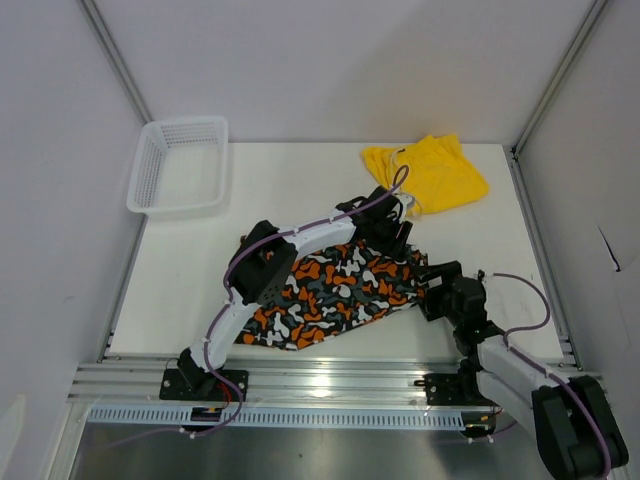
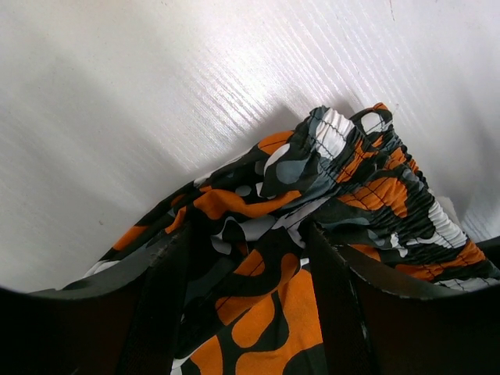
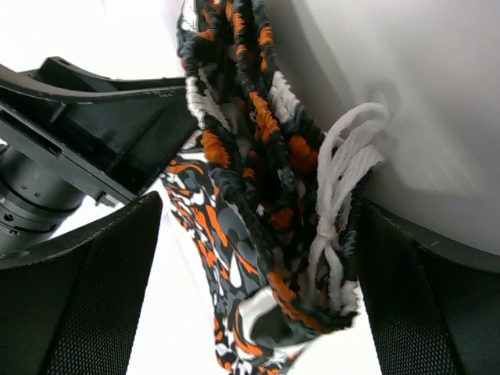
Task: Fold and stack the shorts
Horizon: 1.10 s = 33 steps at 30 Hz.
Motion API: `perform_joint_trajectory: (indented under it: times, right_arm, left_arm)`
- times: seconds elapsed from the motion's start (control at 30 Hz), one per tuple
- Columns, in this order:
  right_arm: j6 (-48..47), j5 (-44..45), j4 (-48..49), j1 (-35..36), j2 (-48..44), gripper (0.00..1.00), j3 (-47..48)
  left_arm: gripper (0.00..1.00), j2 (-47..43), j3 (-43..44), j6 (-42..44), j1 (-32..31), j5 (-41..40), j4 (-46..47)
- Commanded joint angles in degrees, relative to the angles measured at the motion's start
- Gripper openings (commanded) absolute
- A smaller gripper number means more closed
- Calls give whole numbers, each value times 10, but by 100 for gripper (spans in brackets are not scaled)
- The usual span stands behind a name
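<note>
The patterned shorts [image 1: 320, 295], blotched orange, white, black and grey, lie crumpled at the table's near middle. My left gripper [image 1: 392, 232] reaches over their far right corner. In the left wrist view its jaws [image 2: 248, 234] stand apart with the fabric [image 2: 266, 312] lying between them beside the gathered waistband [image 2: 391, 187]. My right gripper [image 1: 426, 290] sits at the shorts' right edge. In the right wrist view it is open [image 3: 256, 207] around the bunched waistband [image 3: 250, 156] and its white drawstring [image 3: 344, 172]. The yellow shorts [image 1: 432, 172] lie crumpled at the far right.
A white mesh basket [image 1: 180, 165] stands at the far left corner of the white table [image 1: 290, 190]. Grey walls close in both sides. A metal rail [image 1: 330, 380] runs along the near edge at the arm bases.
</note>
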Motion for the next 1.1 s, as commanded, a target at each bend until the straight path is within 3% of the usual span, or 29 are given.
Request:
perform_joint_trajectory:
  times: [0.0, 0.23, 0.33, 0.4, 0.53, 0.63, 0.73, 0.77, 0.83, 0.87, 1.0, 1.07]
  right_arm:
    - [-17, 22, 111, 3, 98, 99, -41]
    - [1, 11, 273, 9, 280, 100, -45]
    - [9, 15, 303, 11, 296, 91, -55]
    - [13, 17, 283, 14, 282, 81, -59]
    - [23, 52, 163, 46, 182, 80, -59]
    - [33, 113, 34, 90, 41, 78, -59]
    - [20, 163, -108, 106, -120, 64, -47]
    - [14, 168, -167, 105, -186, 50, -40]
    - [-3, 174, -222, 103, -239, 35, -37]
    - [-13, 176, -261, 102, -260, 22, -36]
    - [-34, 172, -290, 101, -305, 3, -25]
    - [-46, 168, -297, 98, -299, 0, -21]
  left_arm:
    - [63, 14, -5, -6, 3, 17, -1]
    - [63, 16, -4, -5, 3, 19, -2]
    - [63, 15, -2, -5, 3, 19, -2]
    - [62, 16, -2, -5, 3, 17, -2]
    - [62, 17, -1, -5, 3, 17, -3]
    - [62, 17, -2, -5, 3, 16, -3]
    - [62, 17, 1, -5, 3, 16, -3]
    - [62, 18, 1, -5, 3, 16, -4]
    - [62, 19, 2, -5, 3, 16, -4]
    - [62, 19, 1, -5, 3, 15, -4]
    - [62, 18, 1, -5, 3, 16, -5]
    - [62, 17, 1, -5, 3, 16, -6]
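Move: The near end of the patterned shorts' waistband lies almost between the right hand's wide-open fingers, about 2 cm ahead, 1 cm left and a centimetre lower. The left gripper, already on the same waistband, stands some 10 cm ahead and 8 cm left of the right hand; the folded yellow shorts lie about 27 cm straight ahead, 3 cm lower. From the left hand, that waistband end is roughly 8 cm back and 7 cm right. The right fingers close almost fully and pinch the near end of the waistband by its white drawstring. The hand first reaches forward about 4 cm and a little left around the band, then draws back some 6 cm, rising about 5 cm and sinking partway again as the fingers shut and tip up about 10 degrees. The left hand stays on the cloth. ##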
